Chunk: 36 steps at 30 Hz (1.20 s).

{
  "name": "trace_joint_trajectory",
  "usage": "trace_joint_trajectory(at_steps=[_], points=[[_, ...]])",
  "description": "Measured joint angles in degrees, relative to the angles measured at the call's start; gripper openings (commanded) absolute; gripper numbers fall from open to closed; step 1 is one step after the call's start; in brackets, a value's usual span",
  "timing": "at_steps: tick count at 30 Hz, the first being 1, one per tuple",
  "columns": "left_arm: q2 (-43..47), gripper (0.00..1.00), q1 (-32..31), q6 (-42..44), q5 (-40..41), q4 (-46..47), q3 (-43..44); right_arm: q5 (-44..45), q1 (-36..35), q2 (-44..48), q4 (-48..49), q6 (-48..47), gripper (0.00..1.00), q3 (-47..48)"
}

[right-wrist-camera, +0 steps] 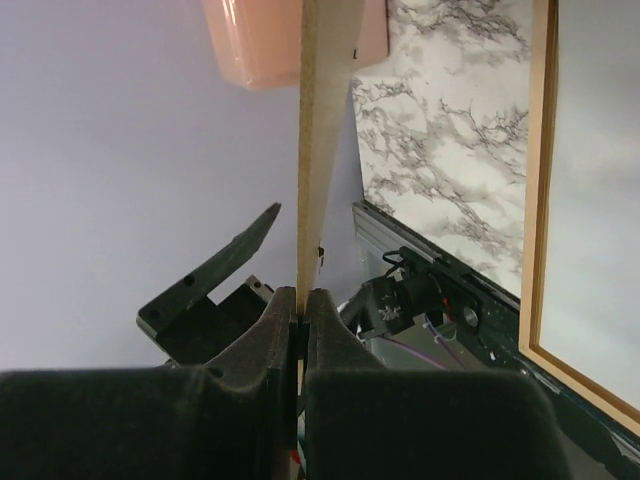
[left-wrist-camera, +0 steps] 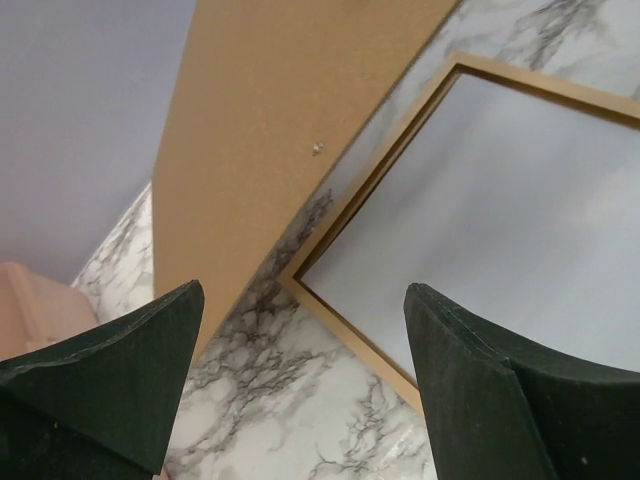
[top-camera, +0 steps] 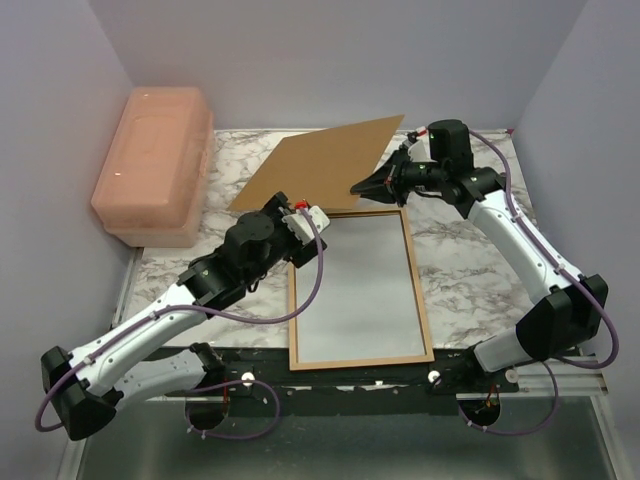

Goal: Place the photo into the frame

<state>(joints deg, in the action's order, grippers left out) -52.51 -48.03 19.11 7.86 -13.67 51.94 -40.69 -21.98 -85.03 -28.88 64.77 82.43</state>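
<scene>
The frame (top-camera: 423, 300) is a thin orange-brown rectangle lying flat on the marble table, with a pale grey pane inside it. The photo is not in view. My right gripper (top-camera: 378, 185) is shut on the edge of a plain brown backing board (top-camera: 320, 165), which it holds tilted above the frame's far end. In the right wrist view the board (right-wrist-camera: 322, 120) stands edge-on between the pressed pads (right-wrist-camera: 335, 330). My left gripper (left-wrist-camera: 300, 330) is open and empty, high over the frame's far-left corner (left-wrist-camera: 350, 335), beside the board (left-wrist-camera: 270, 130).
A pink lidded plastic box (top-camera: 155, 165) stands at the back left, against the wall. Grey walls close in the table on three sides. A black rail (top-camera: 360, 375) with the arm bases runs along the near edge, just below the frame.
</scene>
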Motion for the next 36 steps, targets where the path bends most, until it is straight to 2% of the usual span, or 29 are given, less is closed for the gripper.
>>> trace_joint_trajectory(at_steps=[7, 15, 18, 27, 28, 31, 36], points=[[-7.6, 0.77, -0.5, 2.9, 11.6, 9.0, -1.2, 0.0, 0.0, 0.6, 0.0, 1.2, 0.0, -3.0], [-13.2, 0.71, -0.7, 5.2, 13.7, 15.6, -1.4, -0.1, 0.0, 1.1, 0.8, 2.8, 0.0, -4.3], [-14.9, 0.59, -0.7, 5.6, 13.8, 17.0, -1.5, -0.6, 0.0, 1.5, 1.4, 3.4, 0.0, -4.4], [-17.8, 0.07, -0.8, 6.2, 14.3, 18.8, -1.5, -1.4, 0.0, 2.3, 4.2, 4.9, 0.04, -5.8], [-18.0, 0.01, -0.9, 6.5, 14.4, 18.7, -1.5, -1.5, 0.0, 2.3, 4.9, 5.3, 0.07, -6.0], [-18.4, 0.0, -1.5, 8.5, 14.7, 17.7, -1.5, -1.9, 0.0, 2.4, 6.7, 6.7, 0.16, -6.7], [-17.8, 0.0, -1.7, 9.0, 15.1, 17.6, -1.5, -2.6, 0.0, 3.0, 10.7, 6.7, 0.63, -7.2]])
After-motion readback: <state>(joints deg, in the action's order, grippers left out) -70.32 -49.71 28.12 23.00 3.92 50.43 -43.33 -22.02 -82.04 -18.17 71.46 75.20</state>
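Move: About 7 cm ahead of the open left hand, 2 cm to its right and 3 cm below lies the near edge of the brown backboard. From the right hand, shut on the board's near right corner, that spot is about 14 cm left, level in reach and 6 cm lower. The frame's middle lies roughly 16 cm to the left hand's right, level in reach and 25 cm below. Reaching forward about 7 cm while sinking some 5 cm, the left hand swings slightly counter-clockwise, brings its open fingers around the backboard's near edge and shuts them, pinching it. The right hand stays nearly in place, holding the corner with a small dip and rise, and only at the end starts opening its fingers to about two fifths. ##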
